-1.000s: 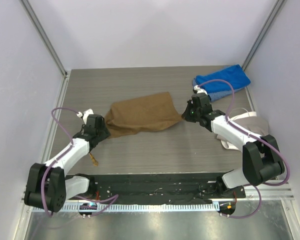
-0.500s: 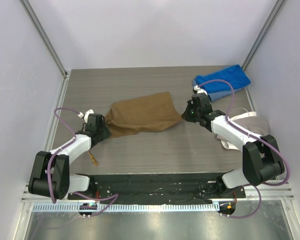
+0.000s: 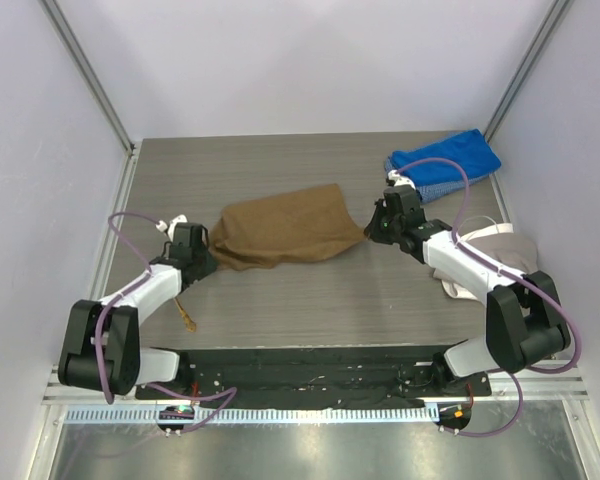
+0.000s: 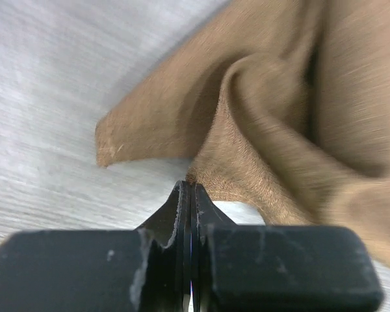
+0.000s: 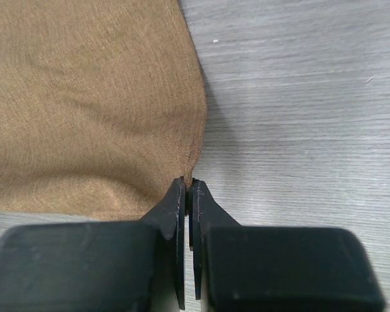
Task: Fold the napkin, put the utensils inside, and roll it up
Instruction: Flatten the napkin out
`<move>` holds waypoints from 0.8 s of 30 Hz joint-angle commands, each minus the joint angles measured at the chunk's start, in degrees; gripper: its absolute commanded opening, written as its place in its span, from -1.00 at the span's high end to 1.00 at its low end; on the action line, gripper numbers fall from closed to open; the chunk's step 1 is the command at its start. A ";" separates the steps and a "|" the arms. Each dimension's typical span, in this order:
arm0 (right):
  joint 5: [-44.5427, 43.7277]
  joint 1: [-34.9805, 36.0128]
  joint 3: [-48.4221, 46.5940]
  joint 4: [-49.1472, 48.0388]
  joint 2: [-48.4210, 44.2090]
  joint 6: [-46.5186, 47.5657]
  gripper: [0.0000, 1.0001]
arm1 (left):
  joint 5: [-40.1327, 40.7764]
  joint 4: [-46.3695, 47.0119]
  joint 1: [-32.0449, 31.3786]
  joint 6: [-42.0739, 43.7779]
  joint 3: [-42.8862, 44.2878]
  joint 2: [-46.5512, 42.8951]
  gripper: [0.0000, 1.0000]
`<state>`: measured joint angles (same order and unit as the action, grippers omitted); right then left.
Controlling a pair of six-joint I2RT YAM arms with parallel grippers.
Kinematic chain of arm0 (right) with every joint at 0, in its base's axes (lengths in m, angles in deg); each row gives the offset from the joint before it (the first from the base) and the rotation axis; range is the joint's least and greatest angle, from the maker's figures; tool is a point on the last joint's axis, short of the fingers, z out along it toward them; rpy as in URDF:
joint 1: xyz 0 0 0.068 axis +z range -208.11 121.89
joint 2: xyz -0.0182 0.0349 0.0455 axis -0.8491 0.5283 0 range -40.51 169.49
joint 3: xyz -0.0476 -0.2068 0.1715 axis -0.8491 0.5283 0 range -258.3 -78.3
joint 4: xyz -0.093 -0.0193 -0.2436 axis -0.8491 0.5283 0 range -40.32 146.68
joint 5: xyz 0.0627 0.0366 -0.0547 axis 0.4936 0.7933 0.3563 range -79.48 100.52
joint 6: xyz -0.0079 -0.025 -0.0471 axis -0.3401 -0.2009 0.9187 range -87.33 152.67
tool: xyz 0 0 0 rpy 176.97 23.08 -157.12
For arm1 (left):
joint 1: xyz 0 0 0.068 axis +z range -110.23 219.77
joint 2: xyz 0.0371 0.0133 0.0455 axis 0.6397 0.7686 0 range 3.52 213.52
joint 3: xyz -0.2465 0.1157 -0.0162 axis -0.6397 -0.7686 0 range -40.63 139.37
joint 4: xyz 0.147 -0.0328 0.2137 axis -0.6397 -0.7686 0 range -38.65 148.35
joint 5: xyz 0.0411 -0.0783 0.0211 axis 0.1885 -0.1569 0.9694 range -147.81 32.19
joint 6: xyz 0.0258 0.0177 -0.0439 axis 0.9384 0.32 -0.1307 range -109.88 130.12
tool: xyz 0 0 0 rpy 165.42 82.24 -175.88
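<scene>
The tan-brown napkin [image 3: 280,232] lies bunched across the middle of the table. My left gripper [image 3: 206,259] is at its left end, jaws pressed together with a fold of the napkin's [image 4: 279,123] hem pinched at their tips [image 4: 190,186]. At the right corner of the napkin [image 5: 91,97], my right gripper [image 3: 370,231] is shut, and the cloth puckers into its fingertips [image 5: 188,183]. A small gold spoon [image 3: 187,318] lies on the table beside the left forearm, partly hidden by it.
A blue cloth [image 3: 445,162] lies at the back right corner. A beige-and-white cap-like item [image 3: 500,245] sits under the right arm near the right wall. Metal rails run along both table sides.
My left gripper has gone from open to shut on the napkin's left edge, shifting slightly up-table. The right gripper and the napkin's right corner have stayed put.
</scene>
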<state>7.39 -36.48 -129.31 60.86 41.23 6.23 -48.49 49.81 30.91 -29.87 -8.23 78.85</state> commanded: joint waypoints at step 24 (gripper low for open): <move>-7.41 -0.01 -35.74 6.66 -28.10 13.87 0.98 | 5.36 -11.15 0.69 8.87 49.42 -30.94 1.00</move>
<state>-0.87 -36.48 -161.90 68.27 20.22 18.91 -44.01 40.85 31.26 -23.94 37.04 52.95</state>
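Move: Both my hands are shut on the near edge of the napkin, one at each end. Its middle lies about 19 cm right and 8 cm ahead of my left hand, a little lower. From my right hand it is roughly 20 cm left, 2 cm ahead and 8 cm down. The spoon is some 10 cm left and 9 cm back of my left hand; the blue cloth is about 19 cm right and 21 cm ahead of my right. I swing both hands steeply up off the table with fingers shut, the left about 47 cm and the right about 37, first swinging a few centimetres forward, then drawing back, while my fingers tip up by some 60 and 45 degrees to about level. My right hand keeps its pinch, edging about 5 cm right late on; my left comes away from the napkin's edge. ##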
